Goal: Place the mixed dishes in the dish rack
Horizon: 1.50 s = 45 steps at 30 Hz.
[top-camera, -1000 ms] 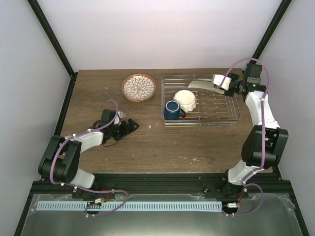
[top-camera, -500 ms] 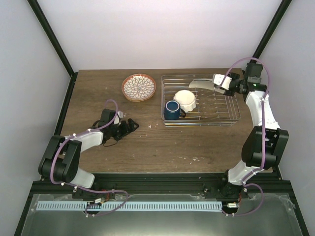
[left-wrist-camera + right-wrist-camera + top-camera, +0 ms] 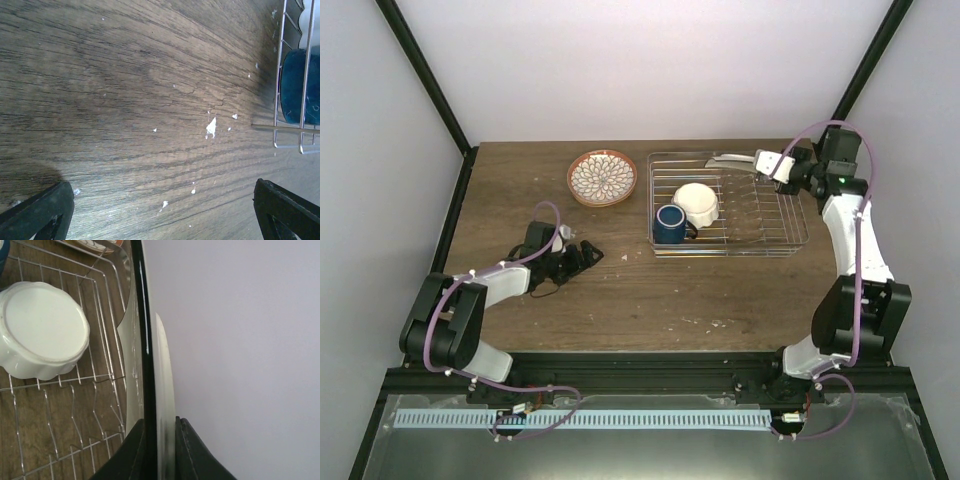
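Note:
My right gripper (image 3: 767, 163) (image 3: 160, 422) is shut on the pale plate (image 3: 728, 160) (image 3: 164, 370) with a dark rim, which it holds on edge over the back of the dish rack (image 3: 765, 218) (image 3: 75, 415). In the rack the white scalloped bowl (image 3: 697, 203) (image 3: 42, 330) lies upside down, and the dark blue mug (image 3: 669, 223) (image 3: 300, 85) stands at the front left corner. The orange-rimmed patterned plate (image 3: 602, 177) lies on the table left of the rack. My left gripper (image 3: 582, 255) (image 3: 162, 220) rests open low over the bare wood, with nothing between its fingers (image 3: 40, 210).
The wooden table (image 3: 620, 300) carries small white flecks (image 3: 211, 126) in front of the rack. Black frame posts (image 3: 420, 70) and pale walls close in the back and sides. The rack's right half (image 3: 775, 205) holds only bare wire.
The right gripper has lifted slightly and turned the cream plate from flat-tilted to edge-on at the rack's back. The left arm has stayed put.

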{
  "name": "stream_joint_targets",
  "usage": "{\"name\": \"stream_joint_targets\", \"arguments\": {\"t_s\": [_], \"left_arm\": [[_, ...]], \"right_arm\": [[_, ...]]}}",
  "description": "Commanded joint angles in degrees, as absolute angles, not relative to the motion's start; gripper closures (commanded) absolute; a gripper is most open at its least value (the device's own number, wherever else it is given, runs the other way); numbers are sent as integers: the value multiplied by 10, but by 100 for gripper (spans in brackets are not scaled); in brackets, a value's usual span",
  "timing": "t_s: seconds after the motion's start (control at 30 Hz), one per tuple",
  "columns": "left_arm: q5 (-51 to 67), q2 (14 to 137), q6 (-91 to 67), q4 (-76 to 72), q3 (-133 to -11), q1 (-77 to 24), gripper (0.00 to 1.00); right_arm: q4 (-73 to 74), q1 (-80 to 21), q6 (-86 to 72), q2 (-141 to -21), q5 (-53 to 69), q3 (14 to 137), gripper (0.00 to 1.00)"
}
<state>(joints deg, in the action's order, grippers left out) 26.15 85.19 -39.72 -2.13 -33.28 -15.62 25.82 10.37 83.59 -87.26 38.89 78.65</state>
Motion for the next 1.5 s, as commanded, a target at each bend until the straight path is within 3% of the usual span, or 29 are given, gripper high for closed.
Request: {"name": "stream_joint_targets", "arguments": {"t_s": [0.0,0.73,1.47], "left_arm": [[256,859,-385,-9,-332,-154,0],[232,858,-374,26,-364,-151,0],[222,871,-373,34,-374,-148,0]], "right_arm": [[150,108,836,-821,415,784,99],[140,111,908,-916,410,842,99],[58,111,888,-993,434,785,99]]}}
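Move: The right hand already holds the white square plate by its right edge, high over the rack. The rack's rear slots lie roughly 9 cm ahead of this hand, 6 cm to its left and some 21 cm below. About 20 cm below too, the upturned white bowl sits level with the hand and about 13 cm left, the blue mug about 6 cm back and 19 cm left. From the left hand the slots are some 23 cm ahead, 30 cm right, at about its own height. Keeping its shut grip on the square plate's edge, the right hand first lifts it by about 1 cm, then brings it down and outward towards the rack's rear slots, ending about 7 cm lower and some 5 cm farther forward than it began. The wrist barely turns, and the plate passes well to the right of the bowl. ##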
